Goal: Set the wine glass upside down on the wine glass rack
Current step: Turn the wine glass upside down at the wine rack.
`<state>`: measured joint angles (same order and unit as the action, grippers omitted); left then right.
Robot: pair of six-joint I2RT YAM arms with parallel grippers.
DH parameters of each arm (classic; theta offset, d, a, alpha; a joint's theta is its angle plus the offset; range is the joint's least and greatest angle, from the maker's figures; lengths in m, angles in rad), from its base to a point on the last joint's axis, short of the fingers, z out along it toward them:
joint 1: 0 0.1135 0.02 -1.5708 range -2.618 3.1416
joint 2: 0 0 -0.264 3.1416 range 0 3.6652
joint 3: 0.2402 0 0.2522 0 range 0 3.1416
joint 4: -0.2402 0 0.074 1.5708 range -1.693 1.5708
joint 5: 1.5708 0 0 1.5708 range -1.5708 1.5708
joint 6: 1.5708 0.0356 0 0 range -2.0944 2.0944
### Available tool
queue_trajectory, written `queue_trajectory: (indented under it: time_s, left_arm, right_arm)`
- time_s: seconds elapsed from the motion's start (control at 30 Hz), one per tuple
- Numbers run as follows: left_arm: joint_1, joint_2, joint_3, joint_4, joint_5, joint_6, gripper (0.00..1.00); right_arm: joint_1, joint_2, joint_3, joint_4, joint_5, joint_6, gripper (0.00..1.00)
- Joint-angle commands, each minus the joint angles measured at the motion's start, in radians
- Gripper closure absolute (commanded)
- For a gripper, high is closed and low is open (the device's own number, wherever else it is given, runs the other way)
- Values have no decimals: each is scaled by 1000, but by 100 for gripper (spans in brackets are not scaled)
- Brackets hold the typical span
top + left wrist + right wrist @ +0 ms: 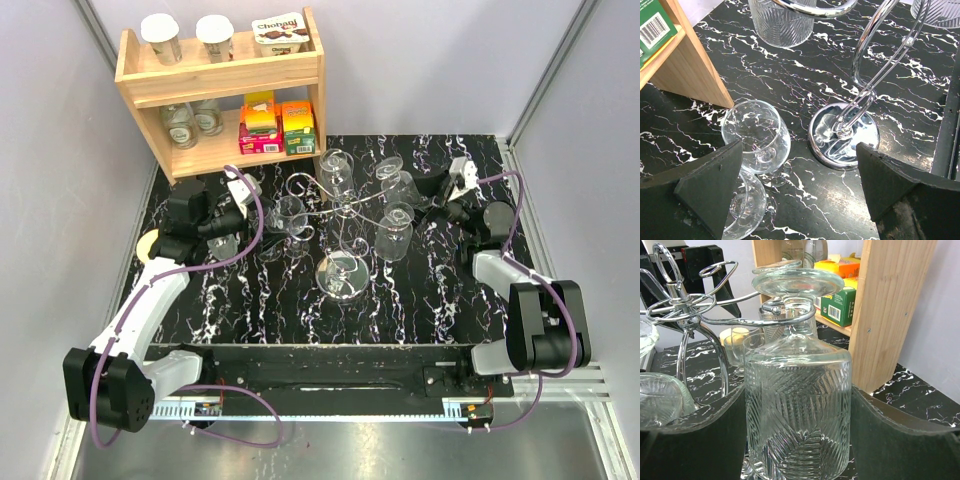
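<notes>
A ribbed wine glass (797, 405) hangs upside down, its foot (797, 282) resting on a wire arm of the wine glass rack (682, 307). My right gripper (797, 390) is shut on its bowl, a finger against each side. From above, that glass (400, 188) is on the right side of the silver rack (345, 205), which carries two other inverted glasses. My left gripper (799, 150) stands open over the table, left of the rack's round base (845, 135), with nothing between its fingers.
Two plain glasses (756, 135) (742, 210) stand upright by my left finger, seen from above left of the rack (290, 215). A wooden shelf (220, 80) with cups and boxes stands at the back left, and its side panel (890, 310) is close behind the held glass.
</notes>
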<state>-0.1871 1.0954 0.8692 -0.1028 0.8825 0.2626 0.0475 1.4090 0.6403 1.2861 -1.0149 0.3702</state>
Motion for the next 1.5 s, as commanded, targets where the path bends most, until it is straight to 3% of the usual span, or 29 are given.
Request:
queue_trajectory:
  time_s: [0.0,0.5,0.57,0.63,0.93,1.03,1.3,1.37,1.47]
  left_arm:
    - [8,8,17,43,42,13,1]
    - [6,1,21,23,49,23,1]
    - [6,3,24,23,49,23,1]
    - [6,3,27,18,50,23,1]
    - [6,-2,25,14,52,27,1]
    - [6,-3,24,14,53,27,1]
    - [6,-14,28,-11,70,36,1]
    - [6,-22,31,-17,78,33,1]
    - [6,-31,33,-23,82,27,1]
  right_arm:
    - [3,7,65,275,24,-8,100]
    - [46,50,47,275,38,-50,98]
    - [46,54,42,275,36,-51,87]
    - [46,57,35,274,35,-54,86]
    - [46,65,7,275,6,-68,48]
    - [46,68,5,274,-5,-67,43]
    - [46,58,-17,274,-22,-126,6]
    - [46,48,-28,266,-30,-154,1]
    - [46,33,-39,243,-27,-165,1]
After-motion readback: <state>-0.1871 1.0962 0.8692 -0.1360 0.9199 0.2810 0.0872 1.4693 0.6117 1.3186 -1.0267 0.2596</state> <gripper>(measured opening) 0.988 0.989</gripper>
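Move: The right hand holds the upside-down wine glass by its bowl; the rack's far-right loop it is meant for lies about 4 cm left, 1 ahead and 6 above. A nearer hanging glass is some 8 cm back and 3 left, the rack's hub roughly 13 left, 4 back and 5 above. From the idle left hand the loop lies about 25 cm right, 12 ahead and 8 above. Right hand eases the glass about 1.5 cm left into the loop, sinks some 2.5 cm and opens, letting go. ##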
